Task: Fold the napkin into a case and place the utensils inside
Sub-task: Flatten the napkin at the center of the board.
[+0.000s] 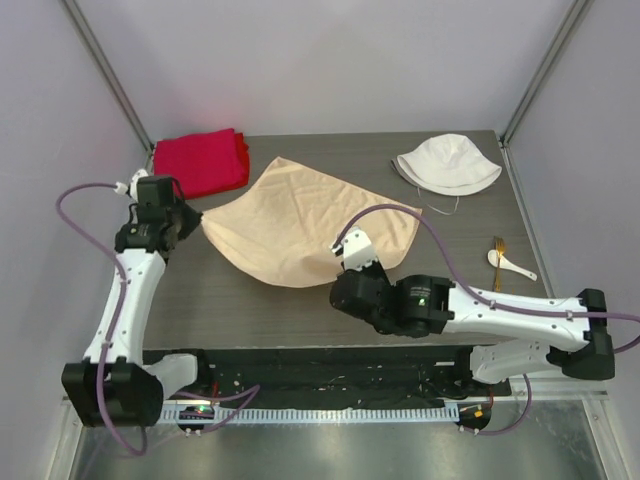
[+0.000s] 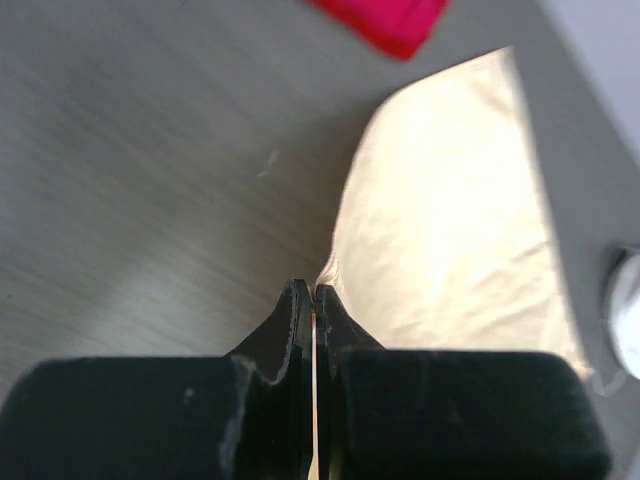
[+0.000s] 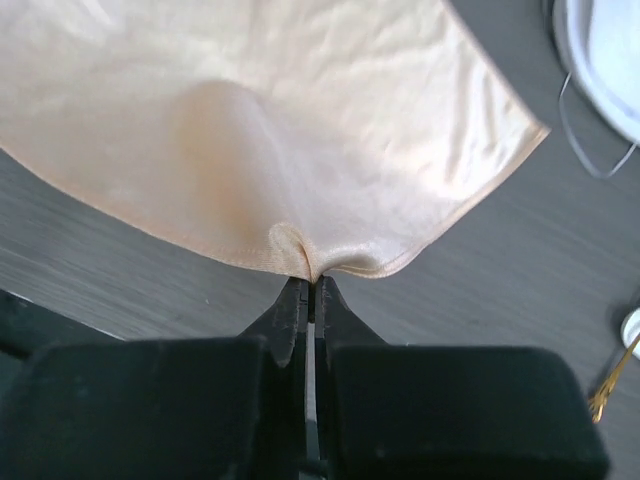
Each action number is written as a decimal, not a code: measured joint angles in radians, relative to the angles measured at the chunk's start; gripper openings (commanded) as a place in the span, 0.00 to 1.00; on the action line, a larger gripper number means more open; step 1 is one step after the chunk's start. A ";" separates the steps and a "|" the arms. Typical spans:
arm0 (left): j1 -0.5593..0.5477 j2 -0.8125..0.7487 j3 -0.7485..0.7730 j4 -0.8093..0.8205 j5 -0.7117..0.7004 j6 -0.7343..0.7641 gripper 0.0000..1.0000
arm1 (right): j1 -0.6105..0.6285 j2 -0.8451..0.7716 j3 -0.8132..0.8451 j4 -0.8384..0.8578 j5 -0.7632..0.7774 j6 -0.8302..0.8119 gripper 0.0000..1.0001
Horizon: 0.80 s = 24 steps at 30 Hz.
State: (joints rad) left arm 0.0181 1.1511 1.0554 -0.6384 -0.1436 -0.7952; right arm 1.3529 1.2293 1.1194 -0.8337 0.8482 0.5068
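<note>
The napkin (image 1: 300,220) is a shiny peach-tan cloth held up and sagging between my grippers, over the middle of the table; no case is in view. My left gripper (image 2: 313,288) is shut on its left corner (image 1: 205,222). My right gripper (image 3: 312,282) is shut on the puckered near edge (image 1: 338,256), with the napkin (image 3: 300,120) fanning away from the fingertips. The utensils, a small white spoon (image 1: 512,265) beside a gold fork (image 1: 497,248), lie on the table to the right, apart from the cloth and both grippers.
A white bucket hat (image 1: 448,162) lies at the back right and shows in the right wrist view's corner (image 3: 605,50). A thick red cloth (image 1: 202,160) sits at the back left, just behind the left gripper. Enclosure walls stand on three sides of the table.
</note>
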 measured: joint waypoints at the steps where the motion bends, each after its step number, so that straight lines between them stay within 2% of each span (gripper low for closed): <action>1: 0.000 -0.027 0.025 0.002 0.010 0.002 0.00 | 0.001 -0.009 0.039 -0.002 0.006 -0.027 0.01; 8: 0.000 -0.254 0.261 0.024 0.040 0.051 0.01 | 0.024 -0.060 0.386 -0.080 0.052 -0.206 0.01; 13: 0.000 -0.405 0.391 0.028 0.038 0.073 0.00 | 0.029 -0.135 0.620 -0.107 0.009 -0.289 0.01; 19: 0.000 -0.473 0.515 0.022 0.003 0.075 0.00 | 0.029 -0.252 0.725 -0.117 -0.177 -0.362 0.01; 24: 0.000 -0.472 0.563 0.018 -0.005 0.073 0.01 | 0.029 -0.304 0.723 -0.095 -0.259 -0.396 0.01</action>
State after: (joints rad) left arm 0.0181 0.6796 1.6180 -0.6201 -0.1490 -0.7219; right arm 1.3819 0.9253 1.8427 -0.9291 0.5892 0.1104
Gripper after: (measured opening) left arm 0.020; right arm 0.030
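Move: Both hands already pinch the near edge of the napkin, held about 18 cm over the board, while its far part still lies out ahead. The centre of the board is some 29 cm to the right and 8 cm ahead of the left hand, and the red cloth lies about 29 cm ahead and 8 cm left. From the right hand the board's centre is about 24 cm ahead and 4 cm left; the fork and spoon lie roughly 13 cm ahead and 40 cm right, the white hat 43 cm ahead and 30 cm right. Keeping their pinch on the napkin's edge, both hands sweep it fast up off the board: the left climbs some 36 cm, soon also drawing back about 17, and its fingers tip up by 60 degrees from slanting down to above level. The right rises about 30 cm and then drifts right and a little back, drawing the held edge out between the hands as its wrist rolls left side up and turns counter-clockwise. ##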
